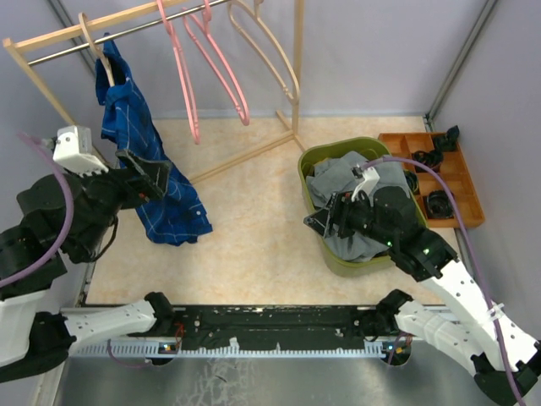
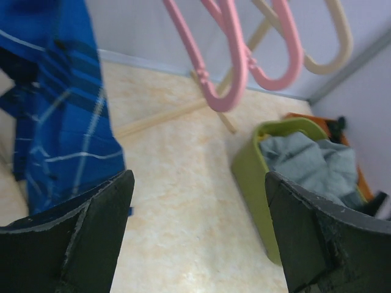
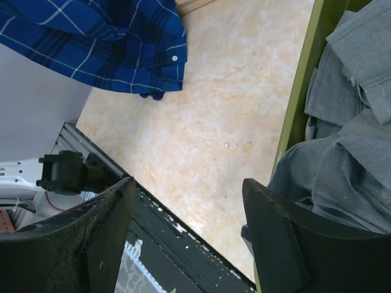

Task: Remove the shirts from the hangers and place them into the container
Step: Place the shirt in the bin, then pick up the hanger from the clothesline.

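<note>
A blue checked shirt [image 1: 135, 144] hangs from a pale hanger [image 1: 95, 42] at the left end of the rack, its hem pooled on the table. My left gripper [image 1: 150, 176] is open right beside it; in the left wrist view the gripper [image 2: 198, 232] holds nothing and the shirt [image 2: 61, 122] is just left of the left finger. Two bare pink hangers [image 1: 211, 59] and a bare pale hanger [image 1: 270, 51] hang further along. The olive container [image 1: 314, 161] holds a grey shirt [image 1: 355, 182]. My right gripper [image 3: 189, 232] is open and empty over the container's left wall [image 3: 302, 91].
The wooden rack frame [image 1: 297, 76] with its metal rod stands at the back, its foot bar running diagonally across the table. An orange compartment tray [image 1: 461, 182] with black parts lies right of the container. The black rail [image 1: 270, 326] runs along the near edge.
</note>
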`<state>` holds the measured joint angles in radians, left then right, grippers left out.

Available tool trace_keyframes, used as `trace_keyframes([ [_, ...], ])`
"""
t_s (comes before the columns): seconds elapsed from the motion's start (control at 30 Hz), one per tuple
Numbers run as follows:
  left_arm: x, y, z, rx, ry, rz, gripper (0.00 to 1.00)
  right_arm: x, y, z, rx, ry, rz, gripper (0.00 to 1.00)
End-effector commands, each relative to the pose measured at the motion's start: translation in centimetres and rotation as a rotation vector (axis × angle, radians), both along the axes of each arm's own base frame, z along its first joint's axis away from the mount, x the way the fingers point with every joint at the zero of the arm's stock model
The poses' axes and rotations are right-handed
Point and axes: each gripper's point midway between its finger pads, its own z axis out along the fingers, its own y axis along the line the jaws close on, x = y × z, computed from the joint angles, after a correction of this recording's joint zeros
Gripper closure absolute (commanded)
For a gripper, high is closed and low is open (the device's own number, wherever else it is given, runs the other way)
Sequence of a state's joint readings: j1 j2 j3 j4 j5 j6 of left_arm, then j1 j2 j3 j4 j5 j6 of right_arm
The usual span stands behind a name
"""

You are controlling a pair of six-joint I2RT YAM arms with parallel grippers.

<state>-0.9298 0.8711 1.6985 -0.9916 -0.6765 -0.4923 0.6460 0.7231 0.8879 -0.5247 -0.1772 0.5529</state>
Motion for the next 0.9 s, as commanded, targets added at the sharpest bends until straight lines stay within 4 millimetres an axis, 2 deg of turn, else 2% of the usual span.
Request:
trace_keyframes([
  [0.0,1.6,4.1,-1.2,0.189,0.043,0.261,0.06,0.1,0.0,0.8,0.021,-0.025,-0.012,0.29],
  [0.1,1.9,5.6,-0.8,0.249,0.028,0.354,0.07,0.1,-0.1,0.6,0.017,-0.017,-0.019,0.29],
  [0.2,2.3,6.2,-0.7,0.330,0.032,0.405,0.06,0.1,-0.1,0.3,0.010,-0.009,-0.018,0.29],
  [0.33,3.4,5.4,-1.0,0.415,0.065,0.436,0.06,0.2,-0.1,0.1,0.005,-0.001,-0.020,0.29],
  [0.43,4.8,4.2,-0.8,0.447,0.069,0.428,0.04,0.2,0.0,-0.1,0.004,0.007,-0.018,0.28],
  [0.5,6.1,4.2,-0.6,0.458,0.063,0.416,0.05,0.1,0.0,-0.1,0.002,0.010,-0.017,0.28],
  [0.6,8.9,5.6,-1.6,0.451,0.120,0.393,0.05,0.0,0.0,-0.2,0.001,0.014,-0.014,0.28],
  [0.7,9.5,7.6,-1.2,0.428,0.116,0.460,0.05,-0.3,-0.2,-0.3,-0.005,0.024,-0.013,0.28],
  [0.8,9.6,8.2,-1.1,0.430,0.112,0.471,0.07,-0.3,-0.3,-0.6,-0.009,0.023,-0.018,0.28],
  [0.87,9.9,8.3,-1.6,0.435,0.124,0.469,0.16,-0.3,-0.3,-0.8,-0.012,0.027,-0.018,0.28],
])
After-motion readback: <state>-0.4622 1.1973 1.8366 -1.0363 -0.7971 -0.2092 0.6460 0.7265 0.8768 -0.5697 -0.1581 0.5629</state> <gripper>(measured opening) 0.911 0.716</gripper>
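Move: The blue plaid shirt still hangs on its wooden hanger, its middle about 18 cm ahead of the left hand, 10 cm to its left and some 10 cm lower. The nearest pink hanger is roughly 14 cm ahead, 6 cm to the right and 8 cm higher; the rack's left post stands around 15 cm ahead and 18 cm left. From the idle right hand the shirt lies about 14 cm ahead, 35 cm left and 8 cm above. Towards the hanging blue shirt the empty left hand comes in, about 9 cm forward and nearly as far left, drifting left at first and then gaining most of its forward reach. On the way it swings some 30 degrees counter-clockwise and rolls its left side up, so the wide-open fingers face the shirt beside the rack's left post; they don't close. ##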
